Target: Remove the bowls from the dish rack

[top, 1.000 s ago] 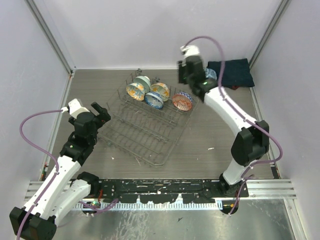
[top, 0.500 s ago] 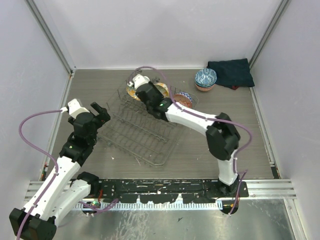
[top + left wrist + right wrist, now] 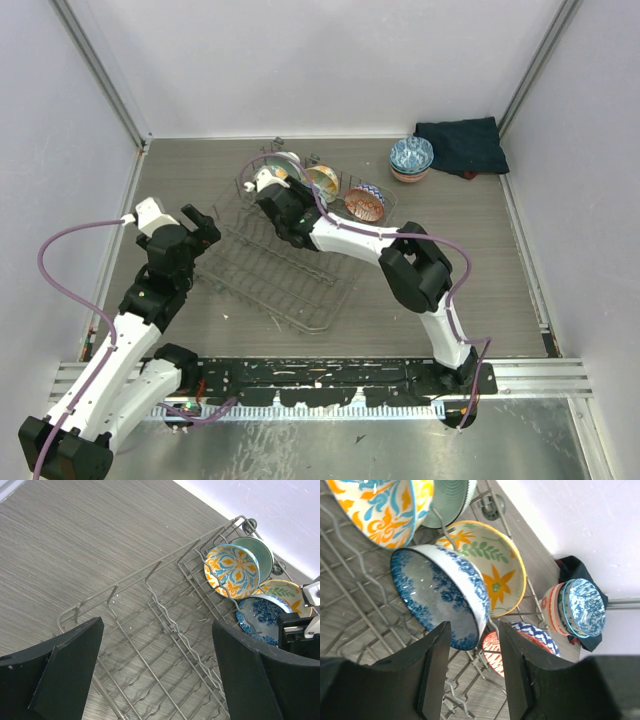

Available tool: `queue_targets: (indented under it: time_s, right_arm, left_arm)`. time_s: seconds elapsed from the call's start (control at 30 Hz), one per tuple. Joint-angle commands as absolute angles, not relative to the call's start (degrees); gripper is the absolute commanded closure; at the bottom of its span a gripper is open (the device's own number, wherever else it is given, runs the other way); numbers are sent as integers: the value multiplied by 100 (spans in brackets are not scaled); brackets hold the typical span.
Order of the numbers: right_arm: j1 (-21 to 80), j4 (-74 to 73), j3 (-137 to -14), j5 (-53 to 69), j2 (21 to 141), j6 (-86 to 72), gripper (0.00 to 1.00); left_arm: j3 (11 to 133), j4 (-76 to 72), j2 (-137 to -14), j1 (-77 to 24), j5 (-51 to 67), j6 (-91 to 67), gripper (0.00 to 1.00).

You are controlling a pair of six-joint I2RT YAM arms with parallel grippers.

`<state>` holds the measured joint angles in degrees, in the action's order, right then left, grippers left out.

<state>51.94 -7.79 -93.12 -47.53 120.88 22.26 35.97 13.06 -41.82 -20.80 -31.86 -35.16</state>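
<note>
The dish rack point(image 3: 290, 270) lies mid-table with bowls standing in its far rows. The left wrist view shows an orange-and-blue bowl point(image 3: 232, 570), a pale mint bowl point(image 3: 260, 550), a yellow flowered bowl point(image 3: 287, 590) and a blue-and-white bowl point(image 3: 257, 615). A red-patterned bowl point(image 3: 365, 205) stands at the rack's right end. My right gripper point(image 3: 475, 650) is open, its fingers on either side of the rim of the blue-and-white bowl point(image 3: 440, 595) with gaps showing. My left gripper point(image 3: 157, 680) hangs open at the rack's left edge.
A stack of bowls point(image 3: 411, 158) with a blue one on top sits on the table behind the rack's right end, next to a dark folded cloth point(image 3: 460, 145). Walls close in the table on three sides.
My right arm swung from the stack at the back right over to the rack's bowls, then lowered onto the blue-and-white bowl. The left arm stayed still.
</note>
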Motion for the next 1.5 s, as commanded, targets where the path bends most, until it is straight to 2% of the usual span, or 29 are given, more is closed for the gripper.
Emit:
queue_targets:
  time_s: [0.0, 0.27, 0.57, 0.9, 1.47]
  right_arm:
    - [5215, -271, -9572, -5211, 12056, 2476, 51]
    - [5213, -19, -9535, -5284, 12076, 2686, 51]
    - [5135, -1, -9755, -5264, 12346, 2773, 57]
    - [4904, -2, -9809, -5163, 12486, 2725, 59]
    - [4755, 312, -9659, -5198, 12532, 2749, 75]
  left_arm:
    - [3656, 1101, -4131, -2093, -3226, -3476, 2]
    - [3656, 1104, -4121, -2092, -3223, -3472, 2]
    - [3659, 1098, -4121, -2092, -3213, -3477, 2]
    - [3652, 1088, -4160, -2092, -3208, -3481, 2]
    - [3648, 1089, -4159, -2094, -3225, -3473, 2]
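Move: The blue-and-white bowl leaning in the rack has its middle about 3 cm ahead of the right hand and 6 cm below, level sideways. The yellow flower bowl is some 7 cm ahead and 4 cm right of this hand, the orange-and-blue bowl 7 cm ahead and 9 cm left, the red bowl 2 cm ahead and 14 cm right, all at similar height. From the idle left hand, the blue-and-white bowl lies roughly 15 cm ahead, 23 cm right and 13 cm below. The right fingers come to straddle the right-hand edge of the blue-and-white bowl's rim and pinch it, closing from half open to about a quarter. To get there, the hand rises a couple of centimetres, then goes about 3 cm forward and 2 cm right while sinking some 3.5 cm onto the rim, the wrist barely turning. ##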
